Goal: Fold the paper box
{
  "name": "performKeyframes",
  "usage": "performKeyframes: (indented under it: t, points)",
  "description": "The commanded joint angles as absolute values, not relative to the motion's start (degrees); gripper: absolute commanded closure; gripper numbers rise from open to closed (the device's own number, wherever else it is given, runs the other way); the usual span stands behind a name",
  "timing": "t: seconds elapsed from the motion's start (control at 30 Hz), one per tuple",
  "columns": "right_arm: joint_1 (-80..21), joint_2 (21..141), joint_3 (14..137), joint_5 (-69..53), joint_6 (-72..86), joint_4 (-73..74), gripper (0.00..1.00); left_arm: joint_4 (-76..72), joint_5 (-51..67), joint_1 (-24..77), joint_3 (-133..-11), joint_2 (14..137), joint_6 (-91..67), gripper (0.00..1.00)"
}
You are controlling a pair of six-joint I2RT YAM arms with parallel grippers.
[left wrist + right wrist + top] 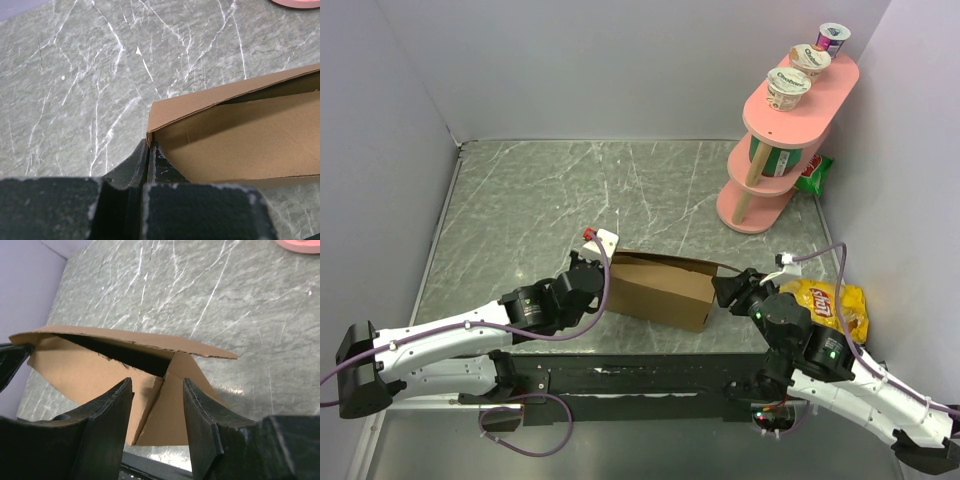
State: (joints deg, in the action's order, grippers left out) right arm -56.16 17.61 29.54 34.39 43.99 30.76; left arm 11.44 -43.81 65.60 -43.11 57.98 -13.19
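The paper box (660, 290) is plain brown cardboard, partly folded up, held up above the table near its front edge between my two arms. Its long walls stand up and its top is open. My left gripper (592, 268) is at the box's left end. In the left wrist view the gripper (149, 147) is shut on the corner edge of the box (240, 145), with the cardboard pinched between the fingertips. My right gripper (722, 290) is at the right end. In the right wrist view it (157, 385) stands open, its fingers on either side of the creased end flap (172, 410), apart from it.
A pink three-tier shelf (775, 190) stands at the back right with three yogurt cups (788, 88) on top. A green packet (813, 172) lies beside it. A yellow chips bag (830, 305) lies close behind my right arm. Walls close in on the left, back and right.
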Motion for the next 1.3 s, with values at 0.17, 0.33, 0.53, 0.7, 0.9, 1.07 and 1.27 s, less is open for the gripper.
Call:
performKeyframes:
  t: [0.17,0.33,0.53,0.7,0.9,1.07,1.27]
  points:
    - [-54.1,17.8,27.7,35.1,43.7,29.1,0.53,18.5,-38.1,66.0,-42.6,59.9,-13.6,0.99]
    - [-54.0,18.6,26.6,34.7,44.4,30.1,0.57,18.6,-38.2,66.0,-42.7,59.7,-13.6,0.99]
    - [-53.9,18.3,25.9,34.5,47.2,33.9,0.67,18.8,-38.3,66.0,-42.7,59.7,-13.6,0.99]
    - [-53.8,17.8,25.4,33.5,49.4,36.5,0.75,18.8,-38.3,66.0,-42.8,59.9,-13.5,0.99]
    - [-53.9,19.9,24.3,31.6,50.8,37.2,0.81,19.0,-38.2,66.0,-42.9,59.8,-13.4,0.99]
    - [-54.0,20.3,24.4,31.3,51.8,38.9,0.82,19.2,-38.1,66.0,-43.0,59.6,-13.5,0.99]
    - [-54.0,20.7,24.6,30.2,51.9,41.2,0.85,18.8,-37.7,66.0,-43.1,60.0,-13.3,0.99]
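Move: The box's near right top corner lies just off the right fingertips, about 1 cm ahead, 1 cm left and 1 cm lower, in line with the open gap. The lid's free end sticks out some 3 cm ahead and 4 cm to the right, slightly higher. The left corner that the left fingers hold is about 22 cm left and 5 cm ahead. From the left hand, the near right corner is about 21 cm right, 4 cm back, nearly level. The right fingers pinch the box's near right top corner between their tips, closing from half open to a narrow gap, with gripping effort rising at the end. First the hand eases about 1 cm down and a touch forward onto the corner, then nearly stays there while rolling its left side up by some 5 degrees or more. The left hand stays still, keeping its pinch on the far-left corner. ##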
